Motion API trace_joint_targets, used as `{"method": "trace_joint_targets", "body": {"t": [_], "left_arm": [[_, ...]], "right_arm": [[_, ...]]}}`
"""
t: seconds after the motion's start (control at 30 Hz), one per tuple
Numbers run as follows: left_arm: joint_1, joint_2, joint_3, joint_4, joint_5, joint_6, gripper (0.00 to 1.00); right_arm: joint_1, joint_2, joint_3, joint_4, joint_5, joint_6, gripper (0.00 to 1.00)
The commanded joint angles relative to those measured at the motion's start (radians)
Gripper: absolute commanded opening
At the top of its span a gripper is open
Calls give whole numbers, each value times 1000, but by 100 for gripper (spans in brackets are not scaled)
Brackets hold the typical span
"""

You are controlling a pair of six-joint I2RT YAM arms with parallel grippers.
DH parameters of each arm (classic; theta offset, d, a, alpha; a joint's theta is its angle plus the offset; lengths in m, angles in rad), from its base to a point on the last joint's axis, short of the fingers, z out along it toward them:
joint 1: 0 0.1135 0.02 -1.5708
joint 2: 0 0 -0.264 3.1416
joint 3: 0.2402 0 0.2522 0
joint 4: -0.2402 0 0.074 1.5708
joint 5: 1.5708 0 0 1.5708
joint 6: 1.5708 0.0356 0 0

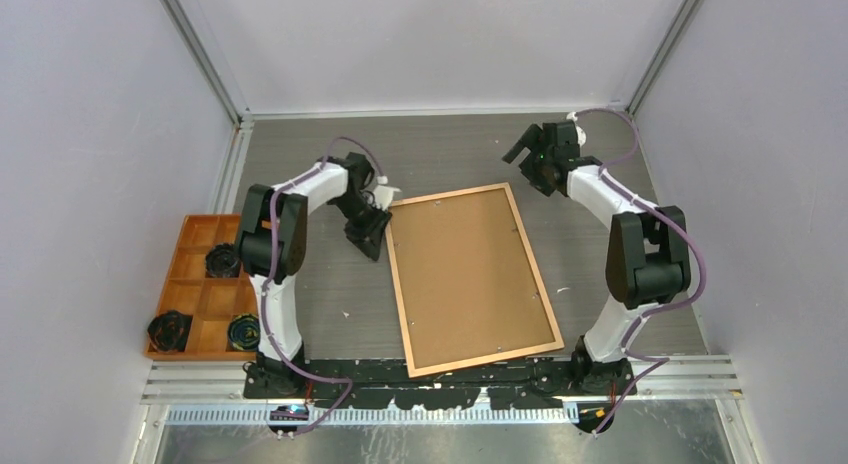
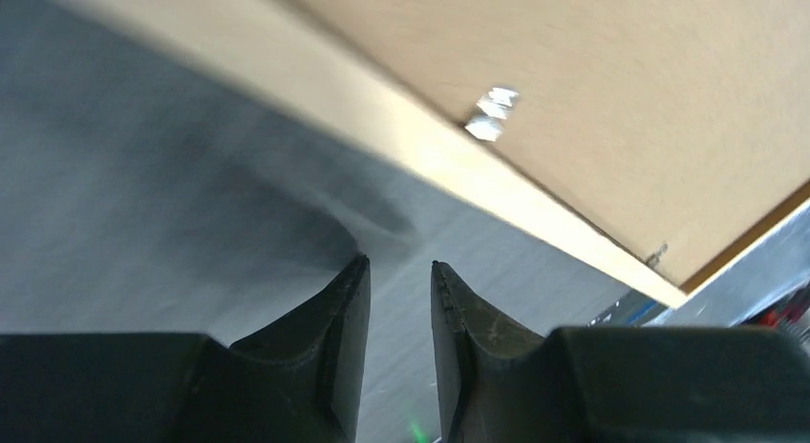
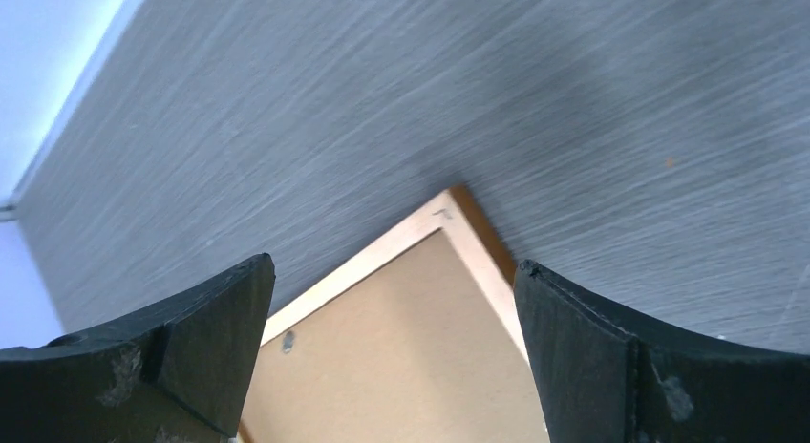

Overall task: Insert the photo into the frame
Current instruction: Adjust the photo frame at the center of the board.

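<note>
The frame (image 1: pixel 470 279) lies flat on the grey table with its brown fibreboard back up and small metal tabs along the rails. The photo is hidden from every view. My left gripper (image 1: pixel 367 240) hovers low just off the frame's left rail near its far corner. In the left wrist view, my left gripper (image 2: pixel 399 263) is open by a narrow gap with only table showing through it, and the frame (image 2: pixel 611 99) lies just beyond. My right gripper (image 1: pixel 524 150) is raised past the frame's far right corner. The right wrist view shows my right gripper (image 3: pixel 394 266) open wide and empty, looking down on that corner of the frame (image 3: pixel 401 367).
An orange compartment tray (image 1: pixel 196 229) with black round items (image 1: pixel 170 329) sits at the table's left edge beside the left arm's base. Grey walls close in the back and sides. An aluminium rail (image 1: pixel 440 379) runs along the near edge.
</note>
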Motion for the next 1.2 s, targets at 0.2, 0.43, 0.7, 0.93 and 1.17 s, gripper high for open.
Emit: {"method": "trace_joint_targets", "body": {"t": [0.2,0.43,0.7,0.93,1.17], "left_arm": [[-141,-87,-135,27,33,81,32],[-183,-43,-73,63,95,1,43],[-240,34,44,56,174,-71,52],[-281,-40,79,-309,375,242,69],[16,-136,305,-244,288,151,67]], "right_arm": [[43,241,108,-37,-128,40,100],[175,417,413,-116,-205,49,100],[271,724,918,-245,-392,71,100],[218,652,927,-260,-392,-23,100],[178,481,768,-259,-270,-120,100]]}}
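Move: The right hand hovers just off the photo frame's far right corner, which lies about 5 cm to its left, 3 cm nearer the base and 10 cm down; the frame's middle is roughly 24 cm back and 18 cm left. The left hand is low outside the frame: the nearest stretch of its left rim is some 4 cm right and level with it, the far left corner 10 cm ahead and 4 cm right, the frame's middle about 7 cm back and 20 cm right. Pushing the frame's far right corner along, the wide-open right hand drops some 7 cm beside it, sweeps about 20 cm left and 12 cm forward while turning counter-clockwise, then draws back 5 cm. The left hand slides back and right, about 10 cm each way, low along the left rim, opening its fingers further, and finally rises 8 cm over the frame. ##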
